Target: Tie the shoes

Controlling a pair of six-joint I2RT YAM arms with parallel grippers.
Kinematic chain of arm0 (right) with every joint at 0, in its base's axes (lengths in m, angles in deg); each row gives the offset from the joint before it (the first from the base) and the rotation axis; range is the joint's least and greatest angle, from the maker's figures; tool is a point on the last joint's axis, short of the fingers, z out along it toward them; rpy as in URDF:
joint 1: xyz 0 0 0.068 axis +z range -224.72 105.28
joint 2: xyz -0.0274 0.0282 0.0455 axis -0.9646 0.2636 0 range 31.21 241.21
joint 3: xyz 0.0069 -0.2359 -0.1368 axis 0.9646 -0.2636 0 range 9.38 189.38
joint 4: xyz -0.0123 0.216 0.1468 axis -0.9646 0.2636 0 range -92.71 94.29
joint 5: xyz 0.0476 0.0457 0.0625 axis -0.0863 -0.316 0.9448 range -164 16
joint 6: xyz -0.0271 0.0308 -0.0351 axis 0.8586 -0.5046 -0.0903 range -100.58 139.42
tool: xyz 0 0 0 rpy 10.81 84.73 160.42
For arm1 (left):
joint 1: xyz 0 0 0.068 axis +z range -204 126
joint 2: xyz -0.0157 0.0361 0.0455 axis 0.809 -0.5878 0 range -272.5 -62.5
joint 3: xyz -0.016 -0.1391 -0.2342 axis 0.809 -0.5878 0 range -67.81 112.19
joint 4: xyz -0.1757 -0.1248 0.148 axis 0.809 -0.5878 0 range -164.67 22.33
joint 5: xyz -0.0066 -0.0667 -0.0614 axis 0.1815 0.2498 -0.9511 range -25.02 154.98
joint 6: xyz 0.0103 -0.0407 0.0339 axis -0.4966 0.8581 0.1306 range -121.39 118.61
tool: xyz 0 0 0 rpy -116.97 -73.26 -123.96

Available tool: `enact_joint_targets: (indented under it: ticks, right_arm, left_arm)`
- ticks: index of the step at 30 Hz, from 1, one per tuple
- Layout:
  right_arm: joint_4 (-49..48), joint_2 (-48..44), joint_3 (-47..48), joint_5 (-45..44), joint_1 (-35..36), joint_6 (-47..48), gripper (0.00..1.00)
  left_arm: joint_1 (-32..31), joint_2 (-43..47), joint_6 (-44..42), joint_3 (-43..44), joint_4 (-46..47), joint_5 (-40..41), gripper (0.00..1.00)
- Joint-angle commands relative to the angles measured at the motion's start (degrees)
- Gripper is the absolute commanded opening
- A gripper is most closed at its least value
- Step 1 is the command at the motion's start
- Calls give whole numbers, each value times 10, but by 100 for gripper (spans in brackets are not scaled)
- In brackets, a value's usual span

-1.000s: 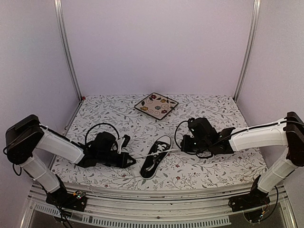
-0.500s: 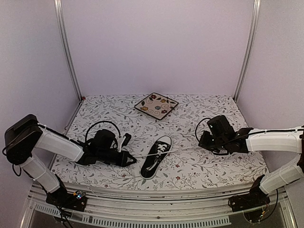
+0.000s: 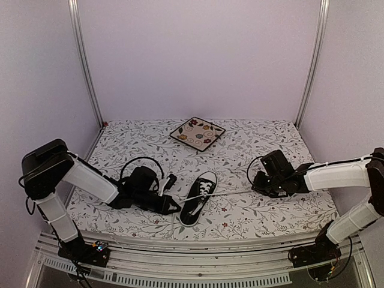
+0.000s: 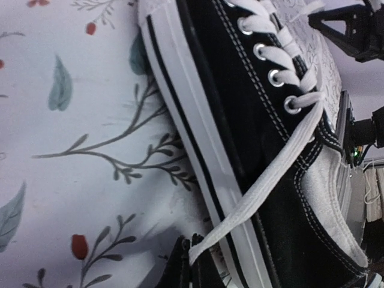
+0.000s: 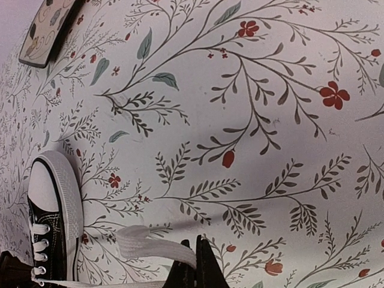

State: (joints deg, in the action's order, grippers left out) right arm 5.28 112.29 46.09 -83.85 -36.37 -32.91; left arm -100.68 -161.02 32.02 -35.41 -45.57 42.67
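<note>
The small black shoe (image 3: 198, 201) with white laces lies on the floral cloth between my arms, toe pointing away. My left gripper (image 3: 177, 210) sits low at the shoe's left side, shut on the end of one white lace (image 4: 270, 174) that runs from the top eyelet across the shoe's side (image 4: 240, 120) to its tips (image 4: 193, 247). My right gripper (image 3: 254, 183) is off to the right of the shoe, shut on the other lace (image 5: 150, 243), which stretches taut (image 3: 231, 193) back to the shoe (image 5: 51, 204). Its tips (image 5: 197, 245) hover just over the cloth.
A square floral plate (image 3: 197, 132) lies at the back centre of the table and shows at the top left corner (image 5: 45, 33) in the right wrist view. Metal frame posts (image 3: 84, 66) and lilac walls close in the sides and back.
My right gripper has drawn its lace out to the right, away from the shoe. My left gripper has slid right, closer to the shoe. The shoe stayed in place.
</note>
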Motion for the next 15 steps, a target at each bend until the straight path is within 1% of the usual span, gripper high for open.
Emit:
enact_joint_targets:
  ticks: [1,8,11,15]
  right_arm:
    - [-6,22,16,-6,-13,22,2]
    - [-21,17,35,13,-15,69,2]
    - [-26,13,46,26,-15,96,2]
    - [-48,8,64,78,-14,138,2]
  left_arm:
    - [-39,-22,-4,12,3,-23,0]
    - [-52,48,21,-2,49,-2,0]
    - [-52,50,15,25,41,3,0]
    - [-52,24,-2,77,17,17,0]
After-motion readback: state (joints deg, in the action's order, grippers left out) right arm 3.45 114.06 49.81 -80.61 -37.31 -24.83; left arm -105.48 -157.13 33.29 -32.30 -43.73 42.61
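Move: The shoe's middle lies about 8 cm to the left hand's right and 4 cm ahead, roughly level with its fingers; the heel is closer, some 4 cm to the right and 4 cm back from that hand. From the right hand the shoe's middle is about 20 cm to the left, 4 cm back and a little below. The patterned board lies about 23 cm ahead of the right hand and 20 cm to its left, some 5 cm lower. Low beside the sole, the left hand first slides back and to the right 2 to 3 cm, then lifts about 5 cm while drifting farther right and slightly forward, up over the near side of the shoe, its lace end still pinched. The right hand dips slightly, then eases forward, left and up a couple of centimetres each, turning a little counter-clockwise and keeping its lace end. ##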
